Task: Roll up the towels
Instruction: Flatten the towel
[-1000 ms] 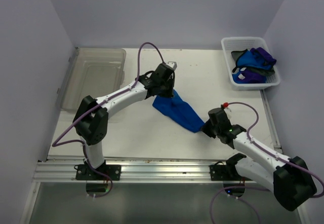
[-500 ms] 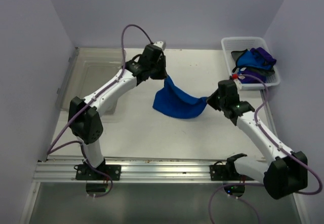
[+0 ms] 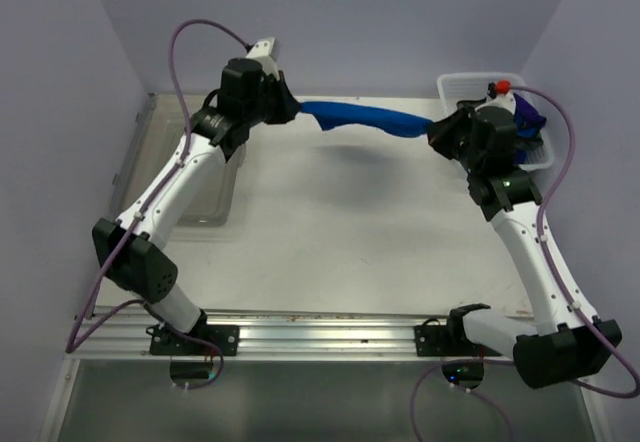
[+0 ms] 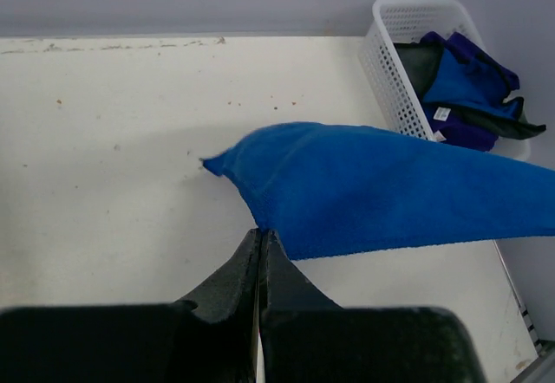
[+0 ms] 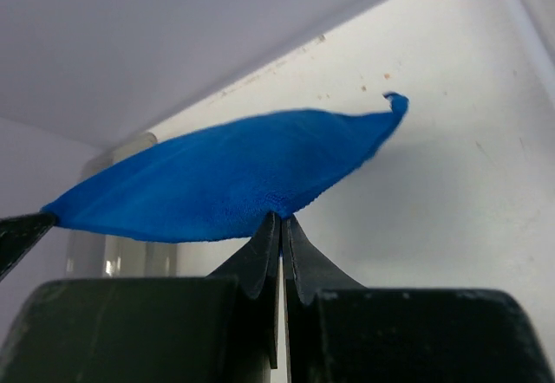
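A royal blue towel (image 3: 368,119) hangs stretched in the air over the back of the table, held at both ends. My left gripper (image 3: 297,110) is shut on its left end; in the left wrist view the towel (image 4: 381,188) spreads rightward from my left gripper (image 4: 261,231). My right gripper (image 3: 436,128) is shut on the right end; in the right wrist view the towel (image 5: 217,179) bulges above my right gripper (image 5: 281,217). More blue and purple towels (image 3: 512,120) lie bunched in the white basket (image 3: 468,87).
A clear plastic bin (image 3: 196,177) stands at the back left, partly under the left arm. The white basket (image 4: 386,54) sits at the back right corner against the wall. The table's right edge (image 3: 535,232) runs close under the right arm.
Both grippers have risen and moved toward the back wall while drawing apart. The towel, sagging low half a second ago, is now pulled out taut between them.
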Tool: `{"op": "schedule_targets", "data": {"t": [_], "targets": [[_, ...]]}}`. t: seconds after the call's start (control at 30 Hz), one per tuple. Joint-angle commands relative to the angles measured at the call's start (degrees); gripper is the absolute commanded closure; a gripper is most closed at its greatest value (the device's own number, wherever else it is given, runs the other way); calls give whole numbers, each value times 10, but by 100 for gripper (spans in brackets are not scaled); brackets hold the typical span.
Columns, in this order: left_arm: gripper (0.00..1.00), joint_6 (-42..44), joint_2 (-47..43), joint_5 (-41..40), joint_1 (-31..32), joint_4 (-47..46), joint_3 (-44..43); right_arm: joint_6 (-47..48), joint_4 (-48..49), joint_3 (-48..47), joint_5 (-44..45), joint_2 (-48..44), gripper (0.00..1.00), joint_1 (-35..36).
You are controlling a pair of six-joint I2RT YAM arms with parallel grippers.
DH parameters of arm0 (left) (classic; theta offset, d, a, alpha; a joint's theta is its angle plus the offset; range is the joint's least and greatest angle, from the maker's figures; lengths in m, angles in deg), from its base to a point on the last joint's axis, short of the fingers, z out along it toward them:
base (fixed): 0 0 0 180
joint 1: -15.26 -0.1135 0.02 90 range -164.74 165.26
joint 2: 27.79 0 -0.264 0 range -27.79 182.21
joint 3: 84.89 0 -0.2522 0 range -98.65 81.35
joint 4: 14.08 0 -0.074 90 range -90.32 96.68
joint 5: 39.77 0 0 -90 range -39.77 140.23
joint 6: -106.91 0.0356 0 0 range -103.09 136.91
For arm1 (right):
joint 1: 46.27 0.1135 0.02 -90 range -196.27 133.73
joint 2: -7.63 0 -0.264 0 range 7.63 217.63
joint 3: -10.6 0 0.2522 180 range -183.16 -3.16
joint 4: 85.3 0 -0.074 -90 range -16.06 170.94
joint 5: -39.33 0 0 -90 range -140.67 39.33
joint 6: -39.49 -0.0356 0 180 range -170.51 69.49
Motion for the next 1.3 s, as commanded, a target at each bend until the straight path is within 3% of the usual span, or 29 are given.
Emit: {"op": "schedule_targets", "data": {"t": [0.0,0.07,0.1,0.2,0.3,0.4,0.6,0.77,1.0,1.27], "targets": [[100,2,-89,41,2,-76,173,27,-25,85,-12,-42,100,-2],[100,-16,-139,49,2,-115,258,18,-24,164,-20,-76,100,-2],[100,-24,-154,65,2,-129,348,14,-23,191,-26,-86,100,-1],[100,-64,-204,90,3,-185,509,-11,-15,307,-60,-125,100,-1],[100,-104,-224,114,8,-215,635,-26,-26,410,-87,-163,100,-1],[100,-132,-250,102,30,-226,703,-45,-48,483,-115,-210,100,0],[100,-156,-303,61,68,-187,757,-59,-138,527,-134,-297,100,0],[100,-176,-329,51,91,-154,777,-51,-185,527,-137,-303,100,0],[100,-211,-399,48,114,-105,814,-22,-245,490,-104,-312,69,0],[100,-225,-422,57,115,-85,853,16,-165,407,-52,-211,70,15]]}}
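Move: Hanging from both shut hands by two corners, the towel is bound for the bare table near the front edge. For the left hand that place is about 30 cm back, 6 cm left and 31 cm below, with the clear tray some 27 cm left and level with it, 30 cm below. For the right hand the place is roughly 24 cm back, 1 cm left and 32 cm below; the white basket stands 13 cm ahead, 20 cm right, 29 cm below. Sweeping down and back together, both hands bring the towel fast from high over the table to its near part, fingers tipping down some 40 degrees. The left keeps its pinch and draws its corner a few centimetres farther back and slightly left, about 30 cm back in all; the right, also easing back, opens partway, lets go of its corner, then lifts a little and edges forward. ##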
